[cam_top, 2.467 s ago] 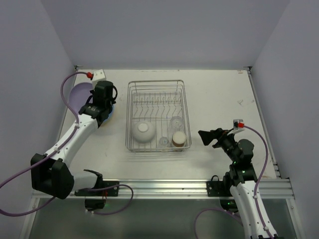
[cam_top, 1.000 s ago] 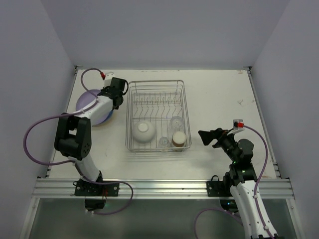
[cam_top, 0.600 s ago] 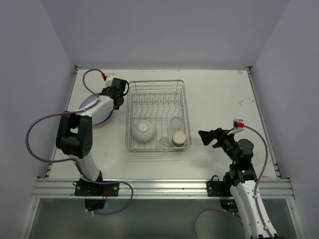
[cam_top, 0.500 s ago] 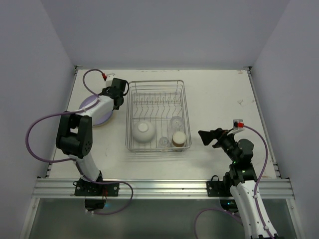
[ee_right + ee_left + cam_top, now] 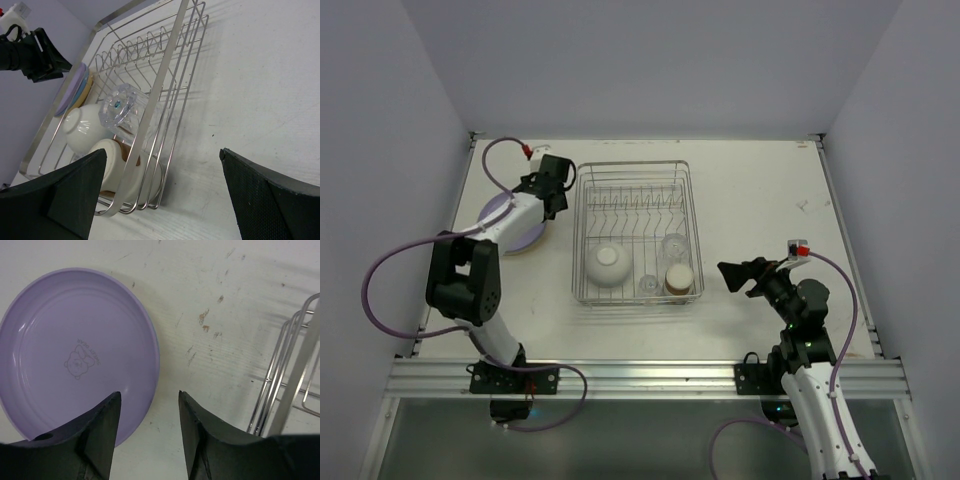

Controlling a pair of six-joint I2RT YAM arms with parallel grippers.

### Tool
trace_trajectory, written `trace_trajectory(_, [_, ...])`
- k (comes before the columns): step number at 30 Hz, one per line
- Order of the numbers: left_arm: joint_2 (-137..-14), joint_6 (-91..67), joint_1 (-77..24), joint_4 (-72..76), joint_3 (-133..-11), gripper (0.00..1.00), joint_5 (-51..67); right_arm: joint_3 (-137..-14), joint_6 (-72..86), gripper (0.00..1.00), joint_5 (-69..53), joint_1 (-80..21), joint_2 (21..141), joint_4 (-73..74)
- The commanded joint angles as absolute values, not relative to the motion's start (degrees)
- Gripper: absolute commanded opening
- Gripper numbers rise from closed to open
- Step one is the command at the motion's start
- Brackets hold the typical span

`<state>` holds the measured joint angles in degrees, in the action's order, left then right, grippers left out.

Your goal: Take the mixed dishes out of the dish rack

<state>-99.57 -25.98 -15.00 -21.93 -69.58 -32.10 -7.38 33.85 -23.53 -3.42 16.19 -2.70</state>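
Note:
The dish rack [image 5: 632, 175] stands mid-table, holding a white bowl [image 5: 607, 263], a brown cup [image 5: 679, 279] and clear glasses [image 5: 673, 245]. To its left, the purple plate [image 5: 75, 355] lies flat on top of the other plates [image 5: 510, 228]. My left gripper [image 5: 150, 393] hovers open over the purple plate's right rim and the bare table, holding nothing. My right gripper [image 5: 163, 152] is wide open and empty, right of the rack [image 5: 165, 75] and facing the cup [image 5: 117, 182], a glass [image 5: 122, 107] and the bowl [image 5: 82, 131].
The rack's wires [image 5: 290, 375] sit just right of my left gripper. A metal rail [image 5: 650, 375] runs along the near table edge. Walls close in the table on the left, back and right.
My left gripper has opened and let go of the purple plate, which now lies flat on the stack. The right arm has not moved.

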Motion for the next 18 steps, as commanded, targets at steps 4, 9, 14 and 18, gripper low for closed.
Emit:
trace_trajectory(4, [-88.53, -27.25, -14.41, -20.13, -66.55, 0.61, -26.20, -8.79, 33.66, 0.99, -24.00, -3.43, 16.61, -5.10])
trace_trajectory(9, [-80.01, -27.43, -14.41, -17.32, -60.57, 0.88, -23.74, -8.79, 33.66, 0.99, -24.08, -3.43, 16.61, -5.19])
trace_trajectory(14, [-72.35, -27.77, -14.41, -12.50, -52.67, 1.00, -18.04, -8.96, 33.66, 0.99, -24.08, -3.43, 16.96, -5.27])
trace_trajectory(18, [-66.11, -28.21, -14.41, -6.52, -45.02, 1.00, -9.95, -9.40, 33.58, 0.99, -24.17, -3.43, 18.28, -5.19])
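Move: Back and to the right of the left hand lies the white bowl in the rack, some 16 cm back and 16 cm right, a few cm lower. Between them stands the rack's left rim, about 8 cm right and 4 cm back, near hand height; the purple plate lies 10 cm left, 2 cm back and some 7 cm below. A small glass sits 10 cm to the right of the bowl and 5 cm nearer. From the right hand the bowl is about 29 cm left, 4 cm ahead, 9 cm lower. Rising off the laid-down purple plate, the empty left hand climbs first, nearly 7 cm in all, then draws back about as far and drifts some 2–3 cm right, towards the bowl side of the rack. The half-open fingers spread fully while the wrist tips them up by about 15 degrees, rolls its left side down and turns slightly clockwise. ##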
